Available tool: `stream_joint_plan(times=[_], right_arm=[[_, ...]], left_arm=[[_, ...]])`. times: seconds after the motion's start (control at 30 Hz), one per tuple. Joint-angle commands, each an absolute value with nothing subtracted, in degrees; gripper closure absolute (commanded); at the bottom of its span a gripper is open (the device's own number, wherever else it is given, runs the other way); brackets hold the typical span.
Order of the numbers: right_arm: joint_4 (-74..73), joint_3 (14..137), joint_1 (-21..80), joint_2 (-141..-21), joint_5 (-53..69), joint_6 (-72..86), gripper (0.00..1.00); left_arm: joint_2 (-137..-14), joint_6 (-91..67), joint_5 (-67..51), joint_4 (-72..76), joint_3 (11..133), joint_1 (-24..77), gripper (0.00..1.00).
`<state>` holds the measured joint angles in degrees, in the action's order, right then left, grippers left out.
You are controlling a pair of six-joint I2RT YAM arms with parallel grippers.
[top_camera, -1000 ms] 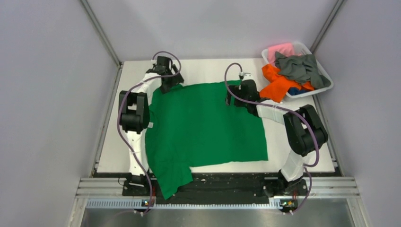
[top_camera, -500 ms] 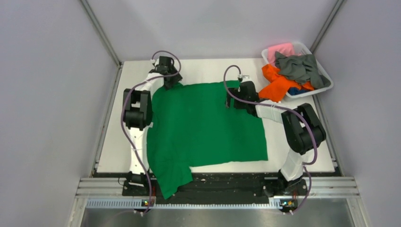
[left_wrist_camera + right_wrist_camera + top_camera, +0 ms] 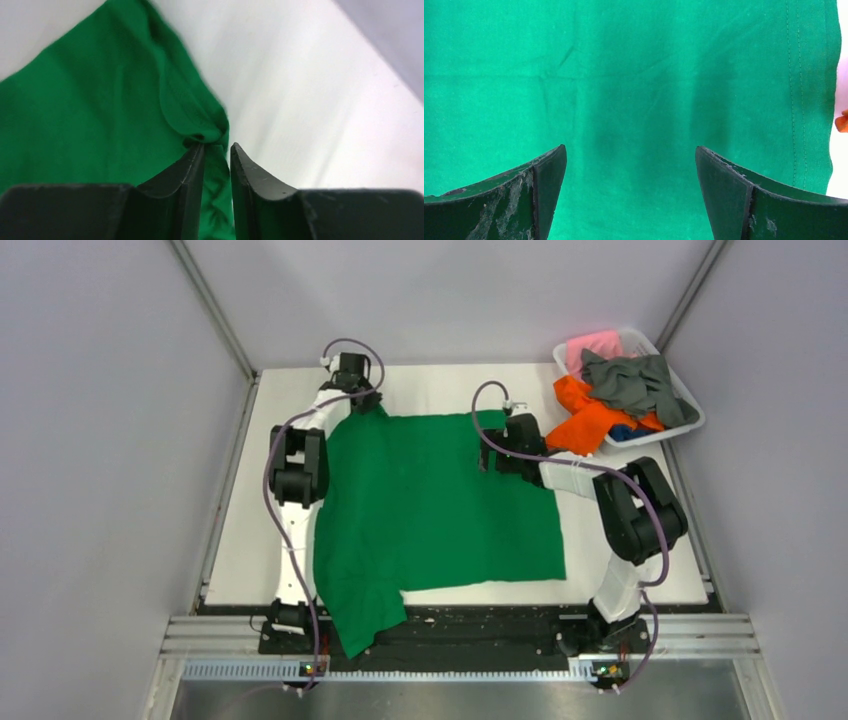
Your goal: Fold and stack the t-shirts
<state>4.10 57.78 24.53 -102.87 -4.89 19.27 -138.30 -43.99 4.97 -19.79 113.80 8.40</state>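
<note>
A bright green t-shirt (image 3: 440,500) lies spread flat on the white table, one sleeve hanging over the near edge. At its far left corner my left gripper (image 3: 362,405) has its jaws nearly together. The left wrist view shows a bunched fold of the green t-shirt (image 3: 100,115) pinched between the left gripper (image 3: 216,147). My right gripper (image 3: 492,452) hovers over the shirt's far right part. In the right wrist view the right gripper (image 3: 630,150) stands wide open above flat green t-shirt (image 3: 634,75) cloth, holding nothing.
A white plastic basket (image 3: 690,420) at the far right corner holds an orange shirt (image 3: 585,420) draped over its rim, a dark grey one (image 3: 630,380), a pink one (image 3: 592,345) and a bit of blue (image 3: 622,432). Bare table (image 3: 620,560) shows right of the shirt.
My left gripper has closed from wide open onto the shirt's far left corner and shifted slightly toward the back. The right arm has barely moved.
</note>
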Motion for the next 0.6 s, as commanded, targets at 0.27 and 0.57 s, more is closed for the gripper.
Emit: stream_joint_plan(times=[0.27,0.57], right_arm=[[3.8,59.5,24.9,-104.2,-7.8,18.1,0.02],[0.1,63.5,24.9,-103.1,-13.1,18.0,0.01]], left_arm=[[-151.3,-51.6,-5.7,-4.3,133.5,8.6,0.44],[-137.2,-43.2,-3.9,-11.4,135.3,8.8,0.01]])
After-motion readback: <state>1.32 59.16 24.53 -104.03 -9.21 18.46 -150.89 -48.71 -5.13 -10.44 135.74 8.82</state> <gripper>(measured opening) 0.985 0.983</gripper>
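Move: At the left fingertips, almost closed, lies the green t-shirt's far edge near its left corner, about 1 cm ahead and 1 cm lower. The shirt's far right corner is some 23 cm to the left hand's right, about 1 cm nearer the base, and the table's far edge runs about 15 cm ahead of it. From the right hand the gripped edge lies roughly 20 cm ahead and 19 cm to the left, about 2 cm lower. Drawing the shirt's pinched far edge outward, the left hand runs about 8 cm forward and 5 cm to the right towards the table's far edge, opening as it goes. It lets go of the cloth, then rises some 6 cm with fingers wide open and tips lifted about 15 degrees. The right hand stays open over the shirt, easing only slightly to its right. ##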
